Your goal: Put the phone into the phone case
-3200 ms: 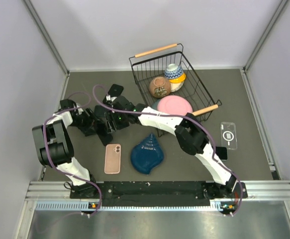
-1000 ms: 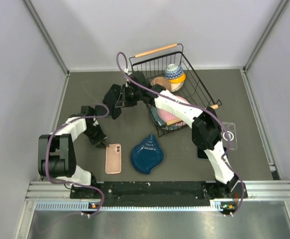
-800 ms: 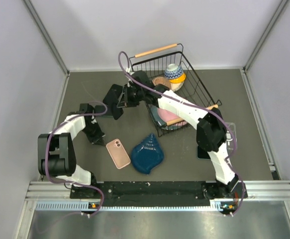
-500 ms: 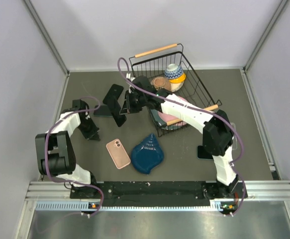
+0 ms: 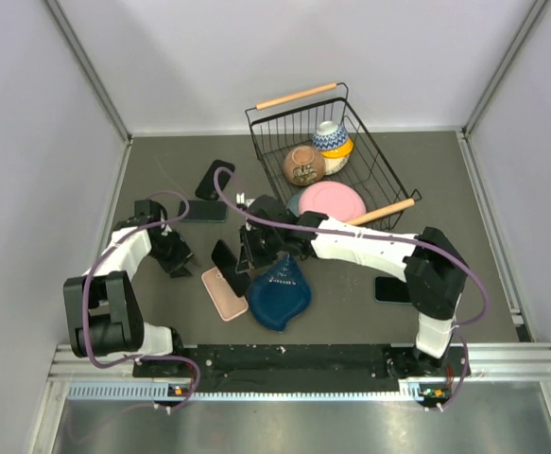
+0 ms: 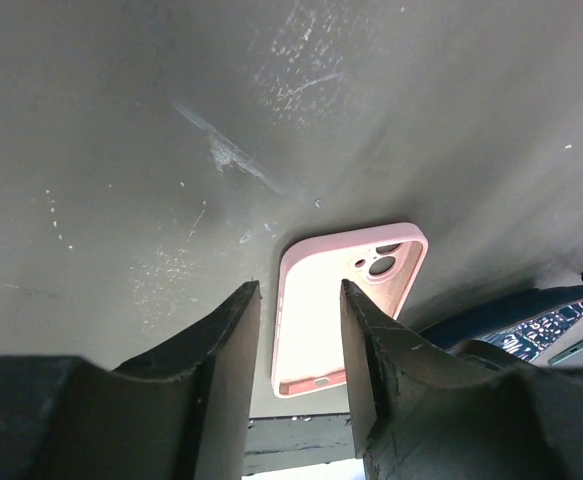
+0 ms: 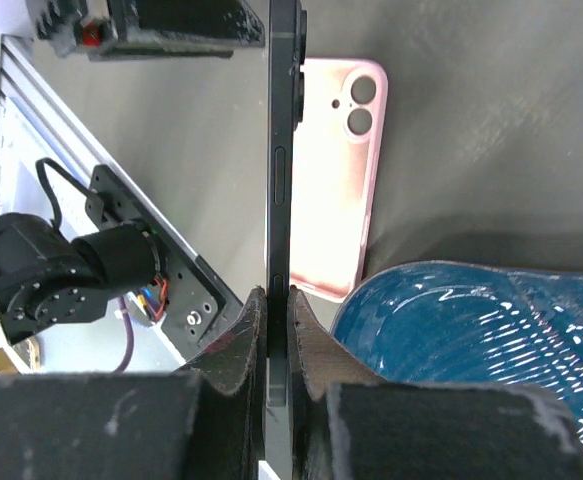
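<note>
The pink phone case [image 5: 224,293] lies flat on the dark table, tilted, with its open side up. My right gripper [image 5: 243,257] is shut on a black phone [image 5: 226,264] and holds it on edge just above the case's far end. In the right wrist view the phone [image 7: 279,150] stands edge-on between the shut fingers of the right gripper [image 7: 276,295], and the case [image 7: 336,170] lies beyond it. My left gripper [image 5: 184,261] sits left of the case. Its wrist view shows the left gripper [image 6: 299,290] open and holding nothing, with the case [image 6: 341,300] just ahead.
A blue shell-shaped dish [image 5: 281,293] touches the case's right side. Two more black phones [image 5: 215,180] [image 5: 204,211] lie further back and another [image 5: 391,289] at the right. A wire basket [image 5: 379,170] holds bowls, and a pink plate [image 5: 333,200] sits in it.
The right arm has swung the black phone from near the basket over the pink case. The left gripper turned the case askew, then drew back a little and closed partway.
</note>
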Robot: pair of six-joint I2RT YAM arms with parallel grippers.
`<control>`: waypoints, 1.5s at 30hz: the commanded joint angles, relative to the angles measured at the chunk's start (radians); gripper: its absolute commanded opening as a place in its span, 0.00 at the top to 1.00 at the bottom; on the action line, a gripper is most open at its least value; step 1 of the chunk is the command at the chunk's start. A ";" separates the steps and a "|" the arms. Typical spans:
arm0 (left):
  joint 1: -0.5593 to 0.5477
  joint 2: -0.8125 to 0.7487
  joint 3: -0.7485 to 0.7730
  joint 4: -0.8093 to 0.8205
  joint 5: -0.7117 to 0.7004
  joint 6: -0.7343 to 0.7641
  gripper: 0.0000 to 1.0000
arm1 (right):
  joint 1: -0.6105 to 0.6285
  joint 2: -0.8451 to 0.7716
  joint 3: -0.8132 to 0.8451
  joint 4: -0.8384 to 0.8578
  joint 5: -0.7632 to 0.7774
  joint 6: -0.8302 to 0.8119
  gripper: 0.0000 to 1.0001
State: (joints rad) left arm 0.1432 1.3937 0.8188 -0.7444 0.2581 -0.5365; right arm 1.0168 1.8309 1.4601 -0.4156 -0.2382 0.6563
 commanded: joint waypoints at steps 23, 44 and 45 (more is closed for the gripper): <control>0.067 0.035 -0.110 0.033 -0.022 -0.074 1.00 | 0.118 0.039 -0.113 0.239 0.099 0.193 1.00; 0.065 -0.002 -0.195 0.100 -0.031 -0.109 1.00 | 0.141 0.183 -0.104 0.284 0.063 0.241 1.00; 0.065 -0.002 -0.193 0.100 -0.037 -0.109 1.00 | 0.141 0.188 -0.104 0.294 0.054 0.240 1.00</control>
State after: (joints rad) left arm 0.2070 1.3914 0.6506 -0.6804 0.2726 -0.6388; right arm 1.1385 1.9675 1.3354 -0.1890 -0.1631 0.8803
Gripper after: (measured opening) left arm 0.008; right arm 0.035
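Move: The phone case lies some 5 cm to the left of the right hand, which holds the phone, and about 7 cm back and 12 cm below it. The blue dish is roughly 10 cm right of that hand, 8 cm back and 12 cm down; a loose black phone lies some 15 cm ahead and 12 cm left, 13 cm down. From the open, empty left hand, the case is about 8 cm right, 5 cm back and 4 cm below. Down, mostly, goes the right hand, some 8 cm in all, working about 4 cm back and 3 cm left in stages on the way, keeping its pinch on the phone's edge as it lowers the phone over the case. The left hand first hovers, then shuts its fingers and drops down and back, roughly 3.5 cm each, to stop just off the case's left side. ##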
